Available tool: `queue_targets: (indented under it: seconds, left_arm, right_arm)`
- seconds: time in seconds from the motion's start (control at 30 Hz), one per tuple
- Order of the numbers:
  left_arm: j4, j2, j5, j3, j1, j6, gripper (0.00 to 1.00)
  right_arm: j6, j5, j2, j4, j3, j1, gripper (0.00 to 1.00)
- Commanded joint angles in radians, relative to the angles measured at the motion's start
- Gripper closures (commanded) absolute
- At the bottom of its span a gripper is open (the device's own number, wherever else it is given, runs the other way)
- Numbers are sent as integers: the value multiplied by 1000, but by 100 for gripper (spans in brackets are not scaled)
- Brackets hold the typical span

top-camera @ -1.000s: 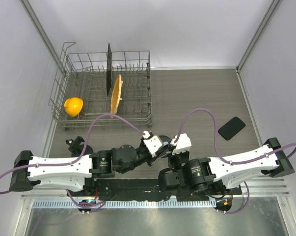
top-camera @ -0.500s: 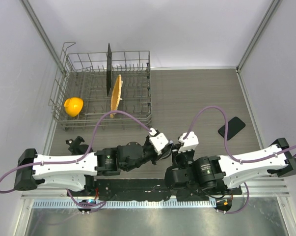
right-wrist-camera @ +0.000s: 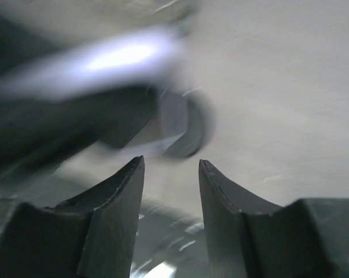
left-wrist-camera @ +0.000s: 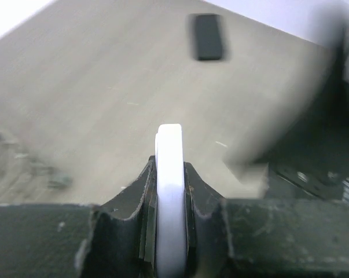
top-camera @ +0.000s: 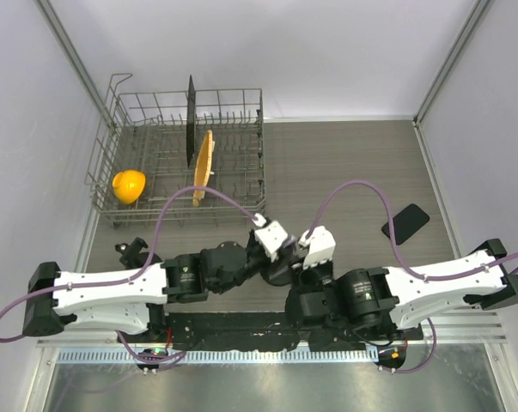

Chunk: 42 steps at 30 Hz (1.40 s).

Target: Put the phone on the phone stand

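The black phone (top-camera: 405,223) lies flat on the wooden table at the right; it is also visible far ahead in the left wrist view as the phone (left-wrist-camera: 208,37). My left gripper (left-wrist-camera: 169,165) is shut on a thin white piece seen edge-on (left-wrist-camera: 169,197), apparently the phone stand. From above, that piece is hidden under the two wrists near the table's middle front, where the left gripper (top-camera: 284,262) meets the right. My right gripper (right-wrist-camera: 171,165) stands open with nothing between its fingers, and blurred parts of the left arm lie just ahead of it.
A wire dish rack (top-camera: 241,206) stands at the back left. It holds a black board (top-camera: 190,120) and a wooden plate (top-camera: 204,163) upright, with an orange object (top-camera: 129,185) by its left side. White walls enclose the table.
The right gripper's jaws have opened. Both wrists swung right, then back a little to the left. The left gripper keeps its hold on the white piece.
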<state>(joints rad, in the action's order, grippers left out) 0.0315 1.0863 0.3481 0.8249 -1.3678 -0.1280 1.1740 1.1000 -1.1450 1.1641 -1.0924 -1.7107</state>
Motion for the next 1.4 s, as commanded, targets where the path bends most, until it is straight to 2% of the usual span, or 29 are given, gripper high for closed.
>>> queue_targets:
  seconds: [0.0,0.13,0.2,0.3,0.37,0.43,0.47,0.53,0.57,0.63,0.7,0.73,0.8,0.83,0.87,1.1,1.37]
  left_arm:
    - [108,70,453,23,162,133,100]
    - [99,57,445,19,162,136,100]
    - [91,35,416,13,162,134,100]
    - [77,-11,362,3,161,133,100]
    - [74,-41,309,-9,161,105,100]
    - [79,-86,222,-20,161,105,100]
    - [77,-97,191,-24,161,108,100]
    - [76,-132,78,-26,161,117,100]
    - [76,-146,27,-29,161,122,100]
    - [52,-166,-68,-26,161,148,100]
    - [31,-193,-181,-17,161,149,100]
    - [19,-203,-211,-17,161,151,100]
    - [2,-219,-283,-13,161,162,100]
    - [-14,-223,-308,-9,161,177,100]
    - [-21,-230,-326,-6,161,180,100]
    - [-28,-238,-515,-15,170,195,100]
    - [-74,-267,-659,20,225,183,100]
  right_arm:
    - [-17,-356,17,-400,-166,-113,47]
    - [-109,-388,76,-409,-127,-113,43]
    - [-93,-345,109,-356,-88,-112,41]
    - [-105,-307,206,-313,-6,-40,41]
    - [-149,-339,252,-317,37,122,44]
    - [-311,-466,292,-377,95,274,45]
    - [-370,-517,283,-435,109,419,45]
    - [-498,-653,199,-467,123,540,44]
    - [-535,-699,165,-515,126,642,43]
    - [-658,-800,104,-564,129,709,45]
    - [-756,-822,87,-639,146,752,44]
    - [-852,-939,96,-674,160,775,43]
    - [-921,-1085,151,-792,216,845,39]
    - [-956,-1196,172,-828,236,855,39]
    - [-982,-1244,223,-880,255,858,37]
    - [-955,-1411,462,-1056,480,866,27]
    - [-883,-1655,533,-1188,560,866,27]
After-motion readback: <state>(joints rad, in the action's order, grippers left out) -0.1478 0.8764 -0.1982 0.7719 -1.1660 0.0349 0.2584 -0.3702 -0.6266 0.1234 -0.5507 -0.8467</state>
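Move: The phone is already in the left gripper. The phone stand's round base lies about 17 cm below this hand, some 3 cm ahead and 2 cm right. The dish rack's near right corner is roughly 20 cm ahead and 4 cm left of the left hand. From the open right gripper, the phone is about 6 cm left, level fore and aft and slightly higher; the stand's base is some 4 cm ahead, 6 cm left and 14 cm below. Keep the phone pinched in the left gripper; swing it forward about 10 cm and leftward, turning counter-clockwise, then draw it back farther than it went, turning clockwise past its starting attitude. Move the already free right gripper back, left and up, sweep it some 18 cm forward, right and down, then back and up, opening wider and turning counter-clockwise to face the phone. ##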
